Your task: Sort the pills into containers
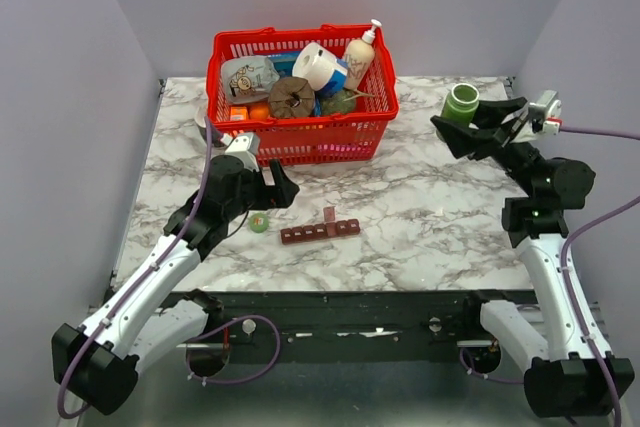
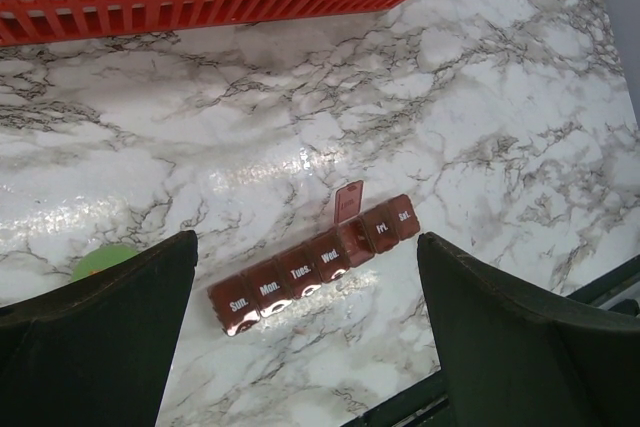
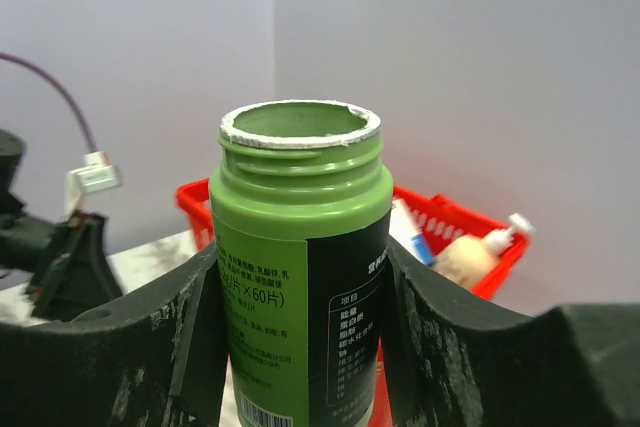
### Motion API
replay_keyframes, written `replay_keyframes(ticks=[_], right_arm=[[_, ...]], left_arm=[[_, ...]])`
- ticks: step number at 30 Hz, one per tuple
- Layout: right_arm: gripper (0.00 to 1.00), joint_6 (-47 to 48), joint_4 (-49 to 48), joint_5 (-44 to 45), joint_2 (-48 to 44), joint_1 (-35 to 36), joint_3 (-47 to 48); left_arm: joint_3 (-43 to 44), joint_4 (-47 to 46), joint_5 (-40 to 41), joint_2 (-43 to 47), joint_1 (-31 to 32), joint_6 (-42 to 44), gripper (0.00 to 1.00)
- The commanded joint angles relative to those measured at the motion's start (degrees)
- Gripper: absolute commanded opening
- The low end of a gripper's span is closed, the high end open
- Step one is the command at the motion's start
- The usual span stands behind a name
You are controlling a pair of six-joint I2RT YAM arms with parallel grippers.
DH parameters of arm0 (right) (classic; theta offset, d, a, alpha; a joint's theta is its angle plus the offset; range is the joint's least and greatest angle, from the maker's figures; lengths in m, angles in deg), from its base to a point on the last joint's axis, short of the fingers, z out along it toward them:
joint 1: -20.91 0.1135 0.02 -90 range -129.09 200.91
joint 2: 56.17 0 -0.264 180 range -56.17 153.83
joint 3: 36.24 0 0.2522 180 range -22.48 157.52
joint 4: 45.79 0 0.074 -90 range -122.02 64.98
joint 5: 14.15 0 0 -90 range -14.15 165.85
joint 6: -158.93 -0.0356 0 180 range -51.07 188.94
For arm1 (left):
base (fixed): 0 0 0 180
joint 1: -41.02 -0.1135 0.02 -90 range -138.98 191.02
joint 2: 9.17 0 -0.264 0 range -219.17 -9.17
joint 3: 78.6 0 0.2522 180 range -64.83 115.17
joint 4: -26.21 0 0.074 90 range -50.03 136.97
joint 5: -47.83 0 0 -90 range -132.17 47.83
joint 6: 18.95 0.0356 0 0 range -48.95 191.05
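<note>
The dark red pill organizer (image 1: 320, 231) lies on the marble table near the front middle; in the left wrist view (image 2: 318, 265) its day labels show and one lid stands open. My left gripper (image 1: 281, 189) is open above the table, up and left of the organizer, empty. A green bottle cap (image 1: 259, 222) lies left of the organizer, also seen in the left wrist view (image 2: 103, 261). My right gripper (image 1: 462, 119) is shut on the open green pill bottle (image 3: 303, 267), held upright above the table's far right. No loose pills show.
A red mesh basket (image 1: 302, 136) full of groceries stands at the back middle, just behind my left gripper. Grey walls close in the table on three sides. The table's front edge and black rail run just below the organizer.
</note>
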State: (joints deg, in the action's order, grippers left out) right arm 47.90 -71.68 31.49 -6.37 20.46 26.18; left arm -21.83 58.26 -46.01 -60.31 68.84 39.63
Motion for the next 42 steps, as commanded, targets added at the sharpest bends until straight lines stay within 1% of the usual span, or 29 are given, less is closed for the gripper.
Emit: replay_keyframes(ticks=[1,2,3,5,7,8,9,10,11,12,13,14,15,16,17,19,21,22,23,24,25,26,28,30,31,32,35,37,42], right_arm=[[0.01,-8.08,-1.18,-5.60,-1.21,0.91,1.68],[0.01,-22.32,-9.04,-9.91,0.37,-1.20,0.65],[0.01,-23.42,-10.16,-13.26,1.60,-0.96,1.34],[0.01,-25.54,-7.81,-9.27,1.18,-0.35,0.82],[0.00,-24.50,-7.37,-14.67,3.54,-0.34,2.13],[0.01,-19.70,-5.53,-19.05,4.42,-0.26,4.57],[0.01,-14.61,-2.73,-24.75,4.86,-0.08,5.12],[0.01,3.19,19.57,-35.17,4.61,0.27,5.12],[0.01,15.81,27.45,-37.79,5.65,0.19,6.17],[0.01,20.03,33.36,-39.91,6.88,0.18,8.35],[0.00,23.46,37.25,-44.63,8.02,0.18,8.81],[0.00,30.46,44.68,-45.28,9.08,0.27,9.16],[0.01,35.31,48.58,-44.25,8.91,0.36,9.34],[0.01,40.41,52.02,-41.02,8.65,0.27,9.87],[0.00,52.99,61.88,-39.94,9.26,2.01,10.65],[0.01,59.33,70.11,-39.58,11.45,2.38,11.62],[0.01,75.54,79.33,-39.49,15.30,2.82,12.15],[0.01,83.36,89.57,-38.62,16.72,3.43,12.16],[0.01,95.88,93.76,-36.96,18.56,5.18,12.24],[0.01,101.75,97.72,-34.50,22.41,6.59,12.68],[0.01,107.46,106.11,-31.00,24.88,7.56,13.12],[0.01,119.27,110.28,-30.27,27.08,8.44,14.17],[0.01,126.04,115.83,-29.47,32.34,8.88,14.88],[0.01,125.20,113.59,-28.16,34.13,10.37,14.80],[0.01,123.45,108.35,-26.24,34.40,11.25,14.36],[0.01,117.51,104.65,-25.09,34.05,13.26,13.74],[0.01,106.15,91.82,-19.99,33.43,17.30,11.37],[0.01,103.32,90.38,-17.97,34.92,18.64,12.76],[0.01,94.79,81.94,-11.29,37.64,22.42,12.77]], left_arm=[[0.06,0.00,-1.61,0.95,-0.30,0.75,0.99],[0.06,-0.09,-1.70,0.86,-0.30,0.75,0.99],[0.15,-0.18,-1.79,0.86,-0.30,0.83,0.99],[0.41,0.00,-2.14,0.69,-0.30,1.01,0.99],[0.42,-0.09,-2.84,1.03,-0.30,1.36,0.99],[0.33,-0.26,-4.41,1.30,-0.30,1.88,0.99],[0.07,-0.79,-5.30,2.26,-0.30,3.45,0.99],[-0.63,-1.40,-6.26,4.36,-0.30,5.65,0.99],[-0.99,-1.67,-6.45,5.07,-0.30,6.45,0.99],[-1.17,-1.93,-6.53,6.38,-0.30,7.24,0.99],[-1.60,-2.02,-6.54,7.01,-0.30,8.29,0.99],[-1.78,-2.02,-6.45,7.45,-0.30,9.09,0.99],[-1.87,-1.85,-6.71,8.15,-0.30,9.70,0.99],[-1.78,-1.76,-6.54,8.50,-0.30,11.19,0.99],[-1.78,-1.67,-6.54,8.68,-0.30,11.99,0.99],[-1.78,-1.50,-6.80,9.38,-0.30,13.66,0.99],[-2.13,-1.76,-6.97,9.74,-0.30,15.94,0.99],[-2.83,-1.93,-7.15,10.00,-0.30,16.82,0.99],[-3.27,-2.46,-8.02,10.18,-0.22,18.48,0.99],[-3.80,-2.90,-8.20,10.61,-0.22,19.02,0.99],[-4.33,-3.25,-8.38,10.88,-0.30,19.46,0.99],[-4.68,-3.52,-8.90,11.23,-0.22,19.81,0.99],[-5.64,-4.22,-9.17,12.63,-0.30,21.57,0.99],[-6.52,-4.66,-7.69,14.82,-0.30,23.58,0.99],[-7.31,-4.66,-6.72,15.53,-0.30,24.12,0.99],[-7.75,-4.66,-5.23,16.32,-0.22,24.65,0.99],[-9.16,-5.01,0.39,19.14,-0.30,26.32,0.99],[-9.78,-5.10,3.38,20.28,-0.30,27.02,0.99],[-9.78,-4.58,12.96,20.90,-0.22,28.25,0.99]])
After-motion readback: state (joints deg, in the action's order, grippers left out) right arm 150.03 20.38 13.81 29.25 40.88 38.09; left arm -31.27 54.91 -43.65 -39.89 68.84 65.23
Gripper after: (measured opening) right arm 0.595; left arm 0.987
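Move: The pill organizer, its one lid standing open, lies about 22 cm to the left, 4 cm back and 44 cm below the right gripper, which already holds the open green bottle. The green cap rests some 14 cm left of the organizer and 2 cm farther out; the red basket's middle is about 28 cm beyond it and 4 cm left. From the empty left gripper the organizer is about 6 cm right, 3 cm back and 19 cm down. Bring the right gripper down some 30 cm, drawing it about 9 cm left and 5 cm back towards the organizer's right end; keep the grip on the green bottle while you roll and swing the wrist some 70 degrees so its mouth tips over to the left. Meanwhile ease the open left gripper a few centimetres back, up and then left, tilting its fingers up by roughly 25 degrees. ##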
